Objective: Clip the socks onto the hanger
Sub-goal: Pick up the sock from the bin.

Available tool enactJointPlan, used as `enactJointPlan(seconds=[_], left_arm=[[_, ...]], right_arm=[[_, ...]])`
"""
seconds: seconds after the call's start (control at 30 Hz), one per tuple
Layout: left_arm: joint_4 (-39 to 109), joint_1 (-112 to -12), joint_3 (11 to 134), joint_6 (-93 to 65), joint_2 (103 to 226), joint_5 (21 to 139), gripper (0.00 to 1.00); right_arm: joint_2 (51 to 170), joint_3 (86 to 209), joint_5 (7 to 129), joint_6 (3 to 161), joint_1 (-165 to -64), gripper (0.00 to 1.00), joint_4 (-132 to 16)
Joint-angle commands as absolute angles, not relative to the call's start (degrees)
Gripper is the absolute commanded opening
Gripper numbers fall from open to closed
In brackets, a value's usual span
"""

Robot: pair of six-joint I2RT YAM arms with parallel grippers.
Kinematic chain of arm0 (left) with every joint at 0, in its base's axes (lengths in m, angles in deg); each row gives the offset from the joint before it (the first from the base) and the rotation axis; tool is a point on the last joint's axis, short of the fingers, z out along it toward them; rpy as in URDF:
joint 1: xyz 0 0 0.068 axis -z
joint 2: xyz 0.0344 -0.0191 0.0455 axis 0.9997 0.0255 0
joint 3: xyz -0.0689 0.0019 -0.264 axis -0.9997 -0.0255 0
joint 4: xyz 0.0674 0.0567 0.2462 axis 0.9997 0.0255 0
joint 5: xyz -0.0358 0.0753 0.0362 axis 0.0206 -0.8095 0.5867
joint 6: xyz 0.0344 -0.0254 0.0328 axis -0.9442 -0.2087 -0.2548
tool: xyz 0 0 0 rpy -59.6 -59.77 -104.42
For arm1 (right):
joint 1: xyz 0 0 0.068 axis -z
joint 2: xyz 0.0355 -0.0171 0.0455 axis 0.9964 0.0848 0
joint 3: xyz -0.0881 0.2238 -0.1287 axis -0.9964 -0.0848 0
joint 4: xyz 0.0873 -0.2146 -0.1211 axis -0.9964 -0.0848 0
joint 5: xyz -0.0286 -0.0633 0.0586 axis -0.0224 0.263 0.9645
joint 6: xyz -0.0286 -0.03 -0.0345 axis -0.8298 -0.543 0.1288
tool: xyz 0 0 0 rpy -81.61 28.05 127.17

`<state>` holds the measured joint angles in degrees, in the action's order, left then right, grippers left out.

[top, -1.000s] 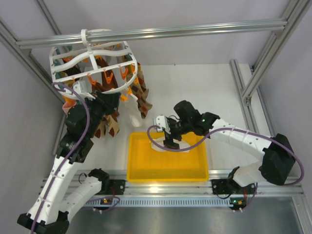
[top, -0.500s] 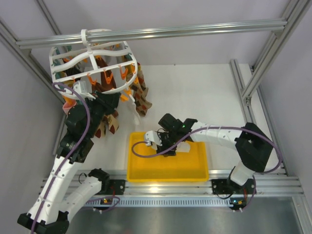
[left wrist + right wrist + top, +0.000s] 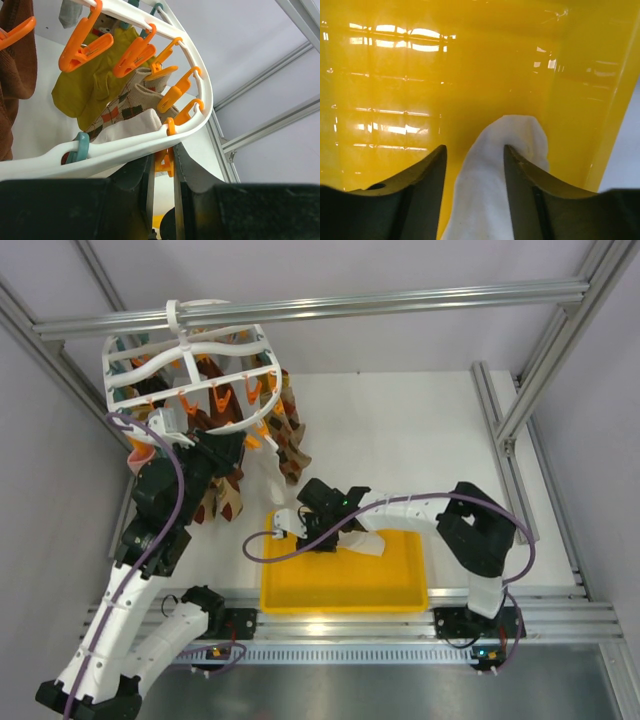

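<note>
The white lattice hanger (image 3: 190, 365) hangs from the top rail at the back left, with orange and teal clips. My left gripper (image 3: 232, 440) is raised under its rim (image 3: 125, 145); its jaws are nearly closed on an orange clip (image 3: 165, 164). One cream sock (image 3: 132, 127) hangs clipped just behind that rim. The other cream sock (image 3: 366, 542) lies in the yellow tray (image 3: 345, 595). My right gripper (image 3: 318, 533) is low in the tray's back left. It stands open (image 3: 475, 150) and straddles one end of the sock (image 3: 492, 175), the right finger touching the fabric.
Brown-orange patterned socks (image 3: 290, 435) and an olive sock (image 3: 90, 90) hang from the hanger, and a pink sock (image 3: 140, 455) shows at its left. Aluminium frame rails run across the back (image 3: 350, 305) and down the right side (image 3: 500, 410). The tray wall (image 3: 615, 100) is close to my right fingers.
My right gripper has come down into the tray and now sits at its back left over the sock's end. The left arm has stayed at the hanger.
</note>
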<state>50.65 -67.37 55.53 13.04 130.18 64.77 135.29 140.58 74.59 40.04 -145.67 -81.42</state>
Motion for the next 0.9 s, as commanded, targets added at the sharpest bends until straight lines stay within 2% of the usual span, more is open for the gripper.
enactJointPlan(seconds=[0.0, 0.07, 0.2, 0.57, 0.87], left_arm=[[47.3, -67.97, 54.8, 12.35, 130.08, 61.2, 0.0], [47.3, -67.97, 54.71, 12.35, 129.99, 61.2, 0.0], [47.21, -67.97, 54.8, 12.18, 130.08, 61.2, 0.0], [46.86, -67.97, 55.42, 11.65, 130.61, 61.12, 0.0], [46.95, -67.97, 55.68, 12.0, 131.13, 61.12, 0.0]], right_arm=[[137.19, 144.23, 75.2, 40.33, -146.22, 0.45, -81.92], [138.25, 144.5, 76.78, 39.36, -146.22, 0.37, -83.68], [137.64, 144.23, 77.93, 38.39, -146.05, 0.0, -85.27], [118.15, 142.91, 90.05, 46.82, -142.88, 0.0, -77.27], [105.57, 138.61, 91.99, 62.29, -142.0, 0.0, -58.2]])
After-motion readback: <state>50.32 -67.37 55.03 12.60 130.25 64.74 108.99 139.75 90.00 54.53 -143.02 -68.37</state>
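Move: Lying flat in the yellow bin, the last white sock has its near end between the right hand's half-open fingers; its middle is about 7 cm to the right of that hand, level fore and aft, some 2 cm below. The bin's left wall is around 11 cm left and 3 cm back. The sock already hung is roughly 7 cm ahead, 9 cm left and 20 cm up. From the left hand, the sock in the bin lies about 21 cm right, 8 cm back, 36 cm down. Closing its fingers fully on the left end of the sock while dipping a further 1 cm towards the bin floor, the right hand pinches the cloth, then lifts fast, about 22 cm above its start, drifting slightly left and back. On the way up the wrist tilts some 40 degrees, swinging the fingertips from steeply down to nearly level, pointing left. ##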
